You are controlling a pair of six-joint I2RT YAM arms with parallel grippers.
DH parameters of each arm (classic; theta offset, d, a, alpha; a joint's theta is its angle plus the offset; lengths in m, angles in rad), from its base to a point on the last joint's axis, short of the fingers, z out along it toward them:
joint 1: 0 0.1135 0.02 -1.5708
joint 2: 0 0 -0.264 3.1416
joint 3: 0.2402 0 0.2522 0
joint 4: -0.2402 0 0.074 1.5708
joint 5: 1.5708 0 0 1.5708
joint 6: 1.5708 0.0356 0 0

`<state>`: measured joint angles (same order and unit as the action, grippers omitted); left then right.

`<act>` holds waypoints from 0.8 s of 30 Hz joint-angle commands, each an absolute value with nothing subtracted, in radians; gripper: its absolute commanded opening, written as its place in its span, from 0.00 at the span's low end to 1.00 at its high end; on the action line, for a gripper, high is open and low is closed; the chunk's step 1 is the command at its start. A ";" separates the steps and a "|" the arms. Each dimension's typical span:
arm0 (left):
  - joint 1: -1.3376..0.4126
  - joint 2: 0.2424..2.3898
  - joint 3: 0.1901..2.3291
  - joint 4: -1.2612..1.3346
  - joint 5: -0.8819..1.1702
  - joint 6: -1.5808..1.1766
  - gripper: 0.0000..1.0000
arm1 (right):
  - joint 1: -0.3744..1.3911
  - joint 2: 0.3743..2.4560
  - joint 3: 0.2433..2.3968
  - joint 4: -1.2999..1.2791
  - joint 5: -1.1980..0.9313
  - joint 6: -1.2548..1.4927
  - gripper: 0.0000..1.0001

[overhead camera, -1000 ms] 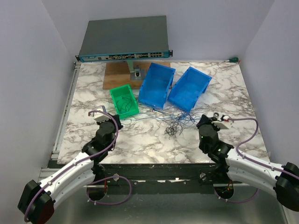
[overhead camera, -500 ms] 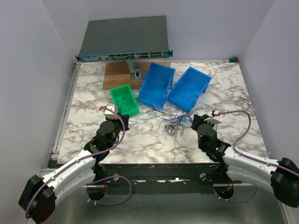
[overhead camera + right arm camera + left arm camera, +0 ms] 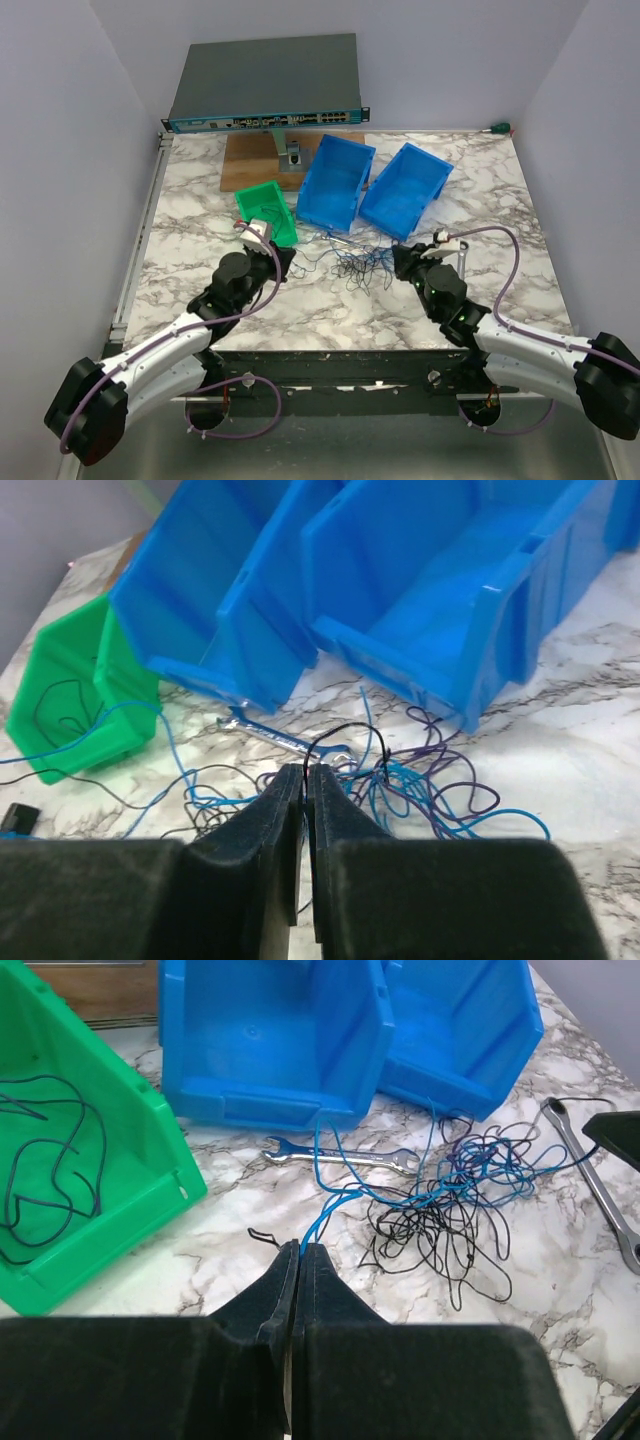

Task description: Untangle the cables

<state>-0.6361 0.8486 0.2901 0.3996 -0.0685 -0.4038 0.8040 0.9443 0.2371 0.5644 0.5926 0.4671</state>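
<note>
The cables are a scribbly tangle (image 3: 358, 265) of thin blue, black and purple wires on the marble table, in front of the blue bins. My left gripper (image 3: 284, 260) is at the tangle's left side. In the left wrist view it (image 3: 300, 1248) is shut on a blue wire (image 3: 325, 1205) that runs up into the tangle (image 3: 450, 1200). My right gripper (image 3: 400, 262) is at the tangle's right side. In the right wrist view it (image 3: 305, 770) is slightly open around a black wire loop (image 3: 345, 730) that joins the tangle (image 3: 420, 780).
A green bin (image 3: 265, 215) holding dark wires (image 3: 50, 1160) stands at the left. Two blue bins (image 3: 335, 182) (image 3: 405, 190) stand behind the tangle. A silver wrench (image 3: 340, 1155) lies before them, another (image 3: 590, 1175) at the right. A network switch (image 3: 265, 80) is at the back.
Both grippers have moved inward to the two sides of the tangle. The tangle has shifted slightly left.
</note>
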 commanded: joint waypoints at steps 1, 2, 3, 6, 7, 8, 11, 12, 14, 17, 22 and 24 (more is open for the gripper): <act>-0.637 0.886 0.344 0.407 -0.004 -0.386 0.00 | 0.807 0.955 0.220 0.634 0.510 0.420 0.22; -0.636 0.884 0.345 0.406 -0.003 -0.387 0.00 | 0.807 0.957 0.223 0.627 0.508 0.413 0.35; -0.636 0.882 0.344 0.409 -0.002 -0.387 0.00 | 0.807 0.956 0.228 0.615 0.510 0.413 0.49; -0.635 0.875 0.336 0.415 0.000 -0.381 0.00 | 0.807 0.956 0.223 0.631 0.469 0.407 0.74; -0.636 0.869 0.335 0.420 0.026 -0.378 0.00 | 0.807 0.959 0.221 0.650 0.417 0.386 0.75; -0.636 0.866 0.330 0.435 0.056 -0.373 0.00 | 0.807 0.974 0.220 0.678 0.338 0.370 0.77; -0.636 0.883 0.312 0.523 0.202 -0.345 0.00 | 0.807 1.065 0.256 0.709 0.157 0.321 0.78; -0.635 0.895 0.318 0.546 0.271 -0.340 0.00 | 0.807 1.091 0.276 0.707 0.123 0.317 0.79; -0.638 0.929 0.334 0.576 0.377 -0.333 0.00 | 0.807 1.133 0.285 0.738 0.035 0.304 0.80; -0.650 0.981 0.364 0.581 0.469 -0.325 0.00 | 0.807 1.149 0.283 0.774 -0.056 0.293 0.83; -0.673 1.020 0.400 0.555 0.513 -0.304 0.00 | 0.807 1.144 0.288 0.761 -0.070 0.279 0.86; -0.685 1.025 0.406 0.545 0.513 -0.296 0.00 | 0.807 1.136 0.283 0.770 -0.079 0.278 0.88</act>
<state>-0.6636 1.0149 0.3649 0.5236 0.4191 -0.3336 0.8040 1.1473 0.2611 0.7296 -0.0078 0.3077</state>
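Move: The blue cable pinched in the left fingertips lies roughly 22 cm to the right hand's left, about 2 cm ahead and near its height. The tangle on the table is about 5 cm ahead, 6 cm left and 10 cm below the right hand; the middle wrench is some 12 cm ahead and 10 cm left. From the left hand, the tangle lies about 5 cm ahead, 16 cm right and 10 cm lower. The right hand opens its fingers wide, letting go of the black strand at their tips, and swings about 10 cm left and 4 cm back towards the blue cable in the left fingers, turning some 35 degrees counter-clockwise. The left hand keeps its pinch on that cable and comes to meet it, rightward and back, turning about 30 degrees clockwise. ##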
